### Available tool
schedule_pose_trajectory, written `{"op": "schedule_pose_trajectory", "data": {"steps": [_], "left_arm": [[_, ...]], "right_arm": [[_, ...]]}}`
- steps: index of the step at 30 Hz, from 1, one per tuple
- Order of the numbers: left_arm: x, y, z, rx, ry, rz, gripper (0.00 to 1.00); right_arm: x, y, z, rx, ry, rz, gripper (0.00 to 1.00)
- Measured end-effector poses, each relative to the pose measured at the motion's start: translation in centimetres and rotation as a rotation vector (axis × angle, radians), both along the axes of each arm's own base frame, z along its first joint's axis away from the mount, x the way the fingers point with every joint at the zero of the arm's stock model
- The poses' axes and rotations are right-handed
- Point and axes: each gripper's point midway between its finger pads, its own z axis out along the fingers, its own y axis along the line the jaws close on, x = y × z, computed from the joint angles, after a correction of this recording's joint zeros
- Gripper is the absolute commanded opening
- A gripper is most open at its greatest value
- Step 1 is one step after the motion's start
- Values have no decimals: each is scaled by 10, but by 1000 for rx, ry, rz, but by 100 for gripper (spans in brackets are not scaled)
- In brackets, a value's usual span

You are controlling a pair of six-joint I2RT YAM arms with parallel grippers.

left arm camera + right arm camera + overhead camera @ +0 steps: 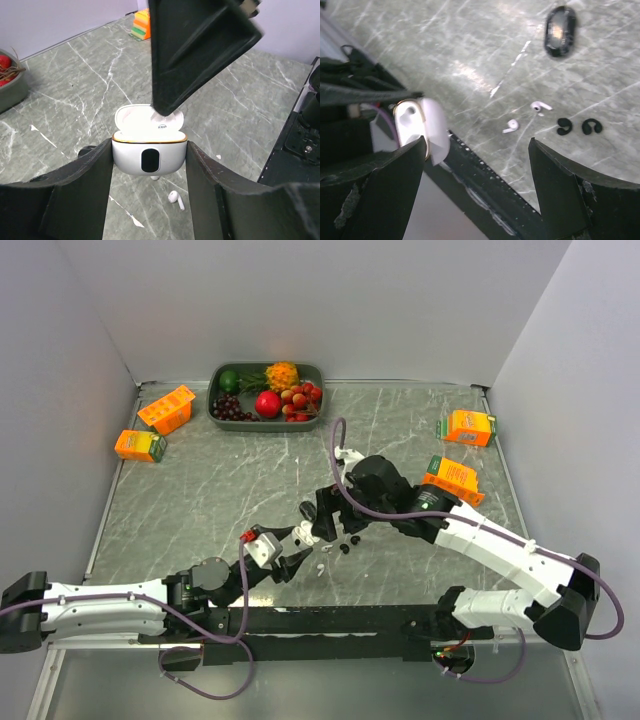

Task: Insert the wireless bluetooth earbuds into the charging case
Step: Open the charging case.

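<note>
The white charging case sits clamped between my left gripper's fingers, held above the table with its lid open. It also shows at the left of the right wrist view as the case. My right gripper stands open and holds nothing; one of its fingers reaches down to the open lid. Two white earbuds lie on the marble, one seen under the case as the earbud. Two small black curved pieces and a glossy black oval piece lie nearby.
A grey tray of fruit stands at the back. Orange cartons lie at the back left and on the right. Both grippers meet over the table's near middle, by the black base rail.
</note>
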Motion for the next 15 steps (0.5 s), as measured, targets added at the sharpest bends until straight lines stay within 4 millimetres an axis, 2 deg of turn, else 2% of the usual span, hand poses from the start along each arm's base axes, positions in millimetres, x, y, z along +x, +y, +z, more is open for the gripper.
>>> {"op": "schedule_pose_trajectory", "data": {"steps": [4, 8, 11, 15], "left_arm": [[0, 1, 3, -9, -2, 3, 1], [0, 1, 5, -22, -4, 5, 1], [0, 0, 7, -29, -6, 4, 1], [0, 0, 7, -29, -6, 3, 1]], "right_arm": [[-5, 6, 10, 49, -1, 34, 89], [-10, 15, 9, 72, 26, 75, 84], [-13, 23, 7, 90, 53, 105, 77], [-16, 32, 8, 120, 80, 128, 60]]}}
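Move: The open charging case is still pinched at the left fingertips, practically at that hand's point. From the right hand, the case lies about 4 cm to the left, some 3 cm back and perhaps 1 cm higher. On the table, roughly 15 cm below the right hand, one white earbud lies 1 cm back and 2 cm right, the other about 7 cm straight back. The black oval case is 8 cm forward and 3 cm left. Leftward and somewhat back, after a first rise of about 1 cm, the right hand travels some 3.5 cm in towards the open charging case, turning about 10 degrees, largely counter-clockwise. Its fingers narrow from nearly wide open to roughly two-thirds, bringing one fingertip across the lid's inner face to the case mouth. The left hand keeps its pinch on the case, easing up slightly. ##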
